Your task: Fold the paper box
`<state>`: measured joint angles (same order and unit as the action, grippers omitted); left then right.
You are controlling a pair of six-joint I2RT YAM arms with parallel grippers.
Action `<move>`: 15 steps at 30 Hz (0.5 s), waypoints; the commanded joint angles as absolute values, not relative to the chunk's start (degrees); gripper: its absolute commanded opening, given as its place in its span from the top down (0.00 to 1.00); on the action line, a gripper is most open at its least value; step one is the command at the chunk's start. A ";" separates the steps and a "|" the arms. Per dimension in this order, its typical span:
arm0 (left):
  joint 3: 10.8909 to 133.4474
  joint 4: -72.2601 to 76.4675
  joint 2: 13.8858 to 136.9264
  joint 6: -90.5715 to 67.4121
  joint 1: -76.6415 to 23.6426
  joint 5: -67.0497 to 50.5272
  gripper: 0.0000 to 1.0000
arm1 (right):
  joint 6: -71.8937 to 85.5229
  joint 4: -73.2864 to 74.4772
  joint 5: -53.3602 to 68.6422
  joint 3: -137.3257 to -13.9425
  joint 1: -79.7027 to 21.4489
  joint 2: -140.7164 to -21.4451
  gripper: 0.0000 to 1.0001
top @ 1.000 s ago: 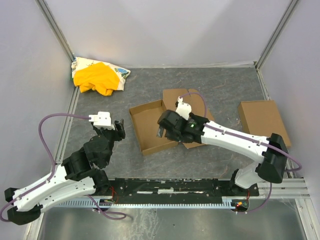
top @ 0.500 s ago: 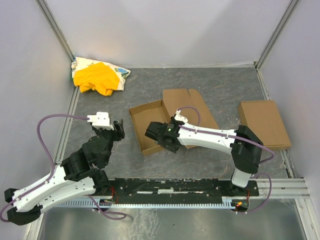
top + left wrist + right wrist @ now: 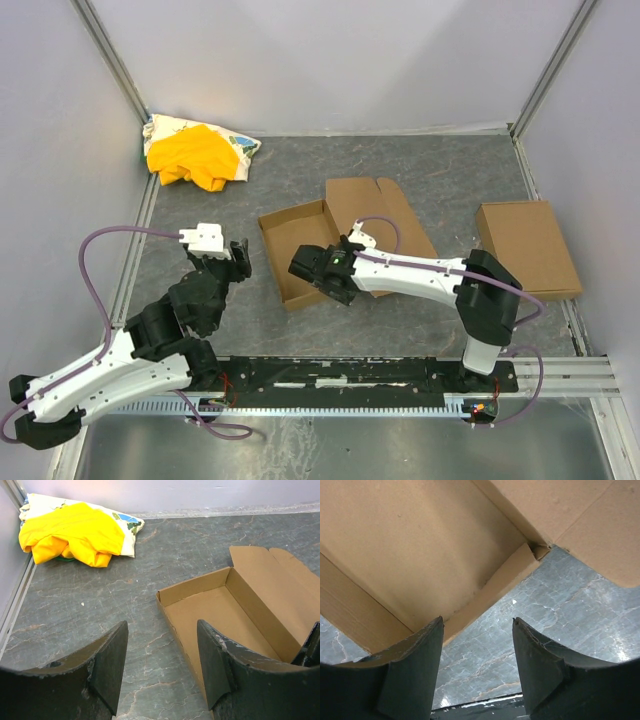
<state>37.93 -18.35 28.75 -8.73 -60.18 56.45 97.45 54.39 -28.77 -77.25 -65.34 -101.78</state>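
Note:
The paper box (image 3: 296, 248) lies mid-table as an open brown tray, its lid (image 3: 388, 214) flat on the mat to the right. My right gripper (image 3: 304, 268) hovers open over the tray's near end. In the right wrist view its left finger (image 3: 415, 660) is above the box's near wall (image 3: 485, 602) and the right finger is over bare mat, with nothing held between them. My left gripper (image 3: 238, 256) stands open to the left of the box, apart from it. Through its fingers the left wrist view shows the tray (image 3: 220, 611) to the right.
A yellow cloth bundle (image 3: 196, 156) lies in the far left corner, also in the left wrist view (image 3: 75, 532). A smaller cardboard rectangle (image 3: 527, 246) rests at the right. Grey walls surround the mat; a black rail (image 3: 350, 375) runs along the near edge.
My right gripper has come down lower over the box's near end and its jaws have narrowed somewhat. The left arm has hardly moved.

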 commanded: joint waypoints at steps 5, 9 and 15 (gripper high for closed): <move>37.80 -16.88 29.35 -11.87 -60.02 56.51 0.36 | 96.88 52.32 -30.26 -79.14 -65.22 -106.30 0.35; 37.79 -16.87 29.35 -11.87 -59.98 56.60 0.36 | 96.49 52.91 -28.71 -80.55 -65.26 -108.68 0.39; 37.81 -16.88 29.38 -11.77 -60.00 56.68 0.36 | 96.18 55.78 -31.73 -80.63 -65.22 -107.85 0.75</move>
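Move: The near wall of the paper box is what I'm after: its middle lies about 5 cm below my right hand, some 3 cm to its left and otherwise level with it. The tray floor's middle is about 10 cm ahead of and 6 cm left of that hand; the open lid panel lies 14 cm ahead and 11 cm right of it. From my left hand that wall is roughly 18 cm right, 3 cm back and 24 cm below. I sink my right hand about 4 cm, nearly straight down, so its open fingers straddle the box's near wall, one inside the tray and one outside. Near the bottom I close them by about half and begin to pinch that upright cardboard, the wrist tilting only a few degrees. ##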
